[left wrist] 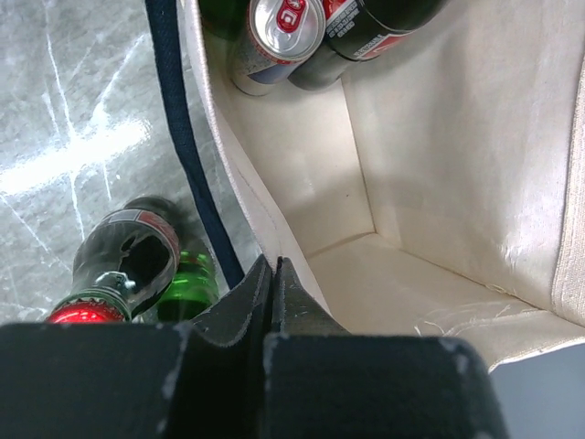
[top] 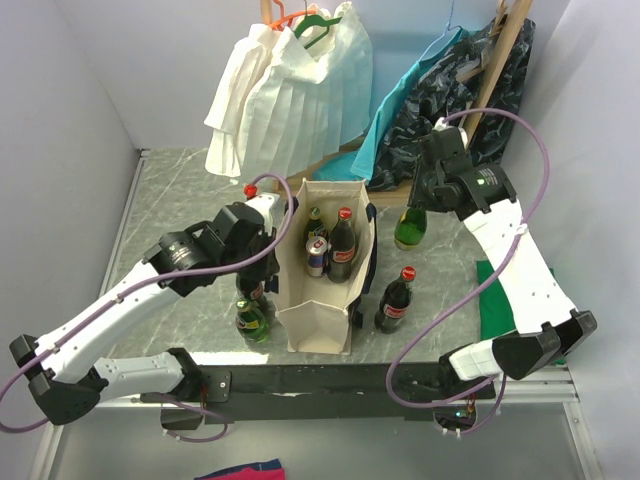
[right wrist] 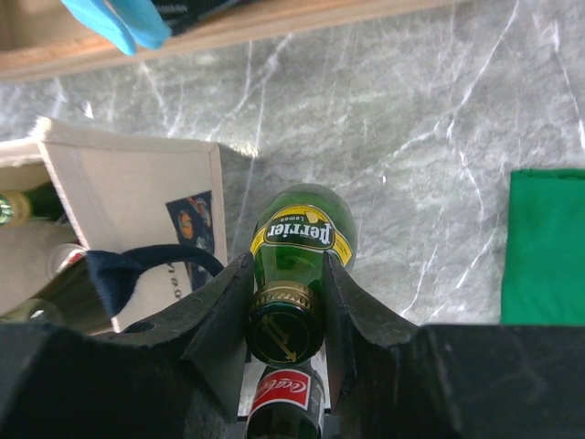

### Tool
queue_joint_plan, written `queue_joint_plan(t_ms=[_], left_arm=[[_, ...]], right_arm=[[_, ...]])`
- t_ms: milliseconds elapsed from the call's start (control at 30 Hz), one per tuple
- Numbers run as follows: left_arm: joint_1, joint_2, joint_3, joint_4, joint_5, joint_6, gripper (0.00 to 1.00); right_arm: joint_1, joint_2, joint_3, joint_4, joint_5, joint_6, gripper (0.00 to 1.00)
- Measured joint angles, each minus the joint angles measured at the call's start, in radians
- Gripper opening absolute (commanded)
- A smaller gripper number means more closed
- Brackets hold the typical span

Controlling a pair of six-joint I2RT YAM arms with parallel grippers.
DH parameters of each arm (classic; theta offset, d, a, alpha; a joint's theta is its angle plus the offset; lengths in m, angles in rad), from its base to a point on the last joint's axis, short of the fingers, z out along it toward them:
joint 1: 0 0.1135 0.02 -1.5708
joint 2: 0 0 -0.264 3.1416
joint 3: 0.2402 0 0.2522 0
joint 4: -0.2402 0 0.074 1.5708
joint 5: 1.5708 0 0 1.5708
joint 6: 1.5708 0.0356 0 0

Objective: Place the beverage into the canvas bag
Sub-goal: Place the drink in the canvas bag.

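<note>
The cream canvas bag [top: 322,322] stands upright mid-table with its mouth open. Inside it are a green bottle [top: 315,222], a can [left wrist: 285,27] and a cola bottle [top: 342,245]. My left gripper [top: 283,232] is shut, pinching the bag's left rim [left wrist: 239,197] beside the navy strap [left wrist: 178,119]. My right gripper [right wrist: 287,265] is shut on the neck of a green Perrier bottle [right wrist: 302,233], which is held in the air just right of the bag [right wrist: 137,183] at the far side. The same bottle [top: 410,230] shows under that gripper [top: 418,205] in the top view.
A red-capped cola bottle [top: 395,300] stands right of the bag. A cola bottle [left wrist: 123,265] and a green bottle [left wrist: 187,283] stand at its left. Behind the bag hang a white pleated garment [top: 290,90] and teal clothing [top: 400,110]. A green cloth [right wrist: 548,247] lies at the right.
</note>
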Motion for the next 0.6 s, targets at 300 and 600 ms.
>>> queue_joint_plan(t_ms=[300, 600], left_arm=[[-0.015, 0.017, 0.021, -0.015, -0.013, 0.0, 0.01], [-0.025, 0.019, 0.021, -0.014, -0.024, 0.0, 0.01]], right_arm=[[-0.003, 0.0, 0.114, -0.019, 0.0, -0.013, 0.0], [-0.003, 0.0, 0.249, -0.068, -0.011, -0.024, 0.0]])
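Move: The canvas bag's middle lies about 17 cm to the left of my right hand, 9 cm back and some 17 cm below; that hand already holds the green bottle by its neck. The cola bottle standing in the bag is about 13 cm left and 4 cm back, and the one outside the bag some 14 cm back and 2 cm left, both well below. From my left hand the bag's middle is about 10 cm right, 4 cm ahead and 12 cm below. I lift the green bottle almost straight up by about 7.5 cm beside the bag, keeping my right fingers closed round its neck and tipping them upward some 10 degrees on the way. My left hand stays put, still pinching the bag's left rim between nearly shut fingers. ##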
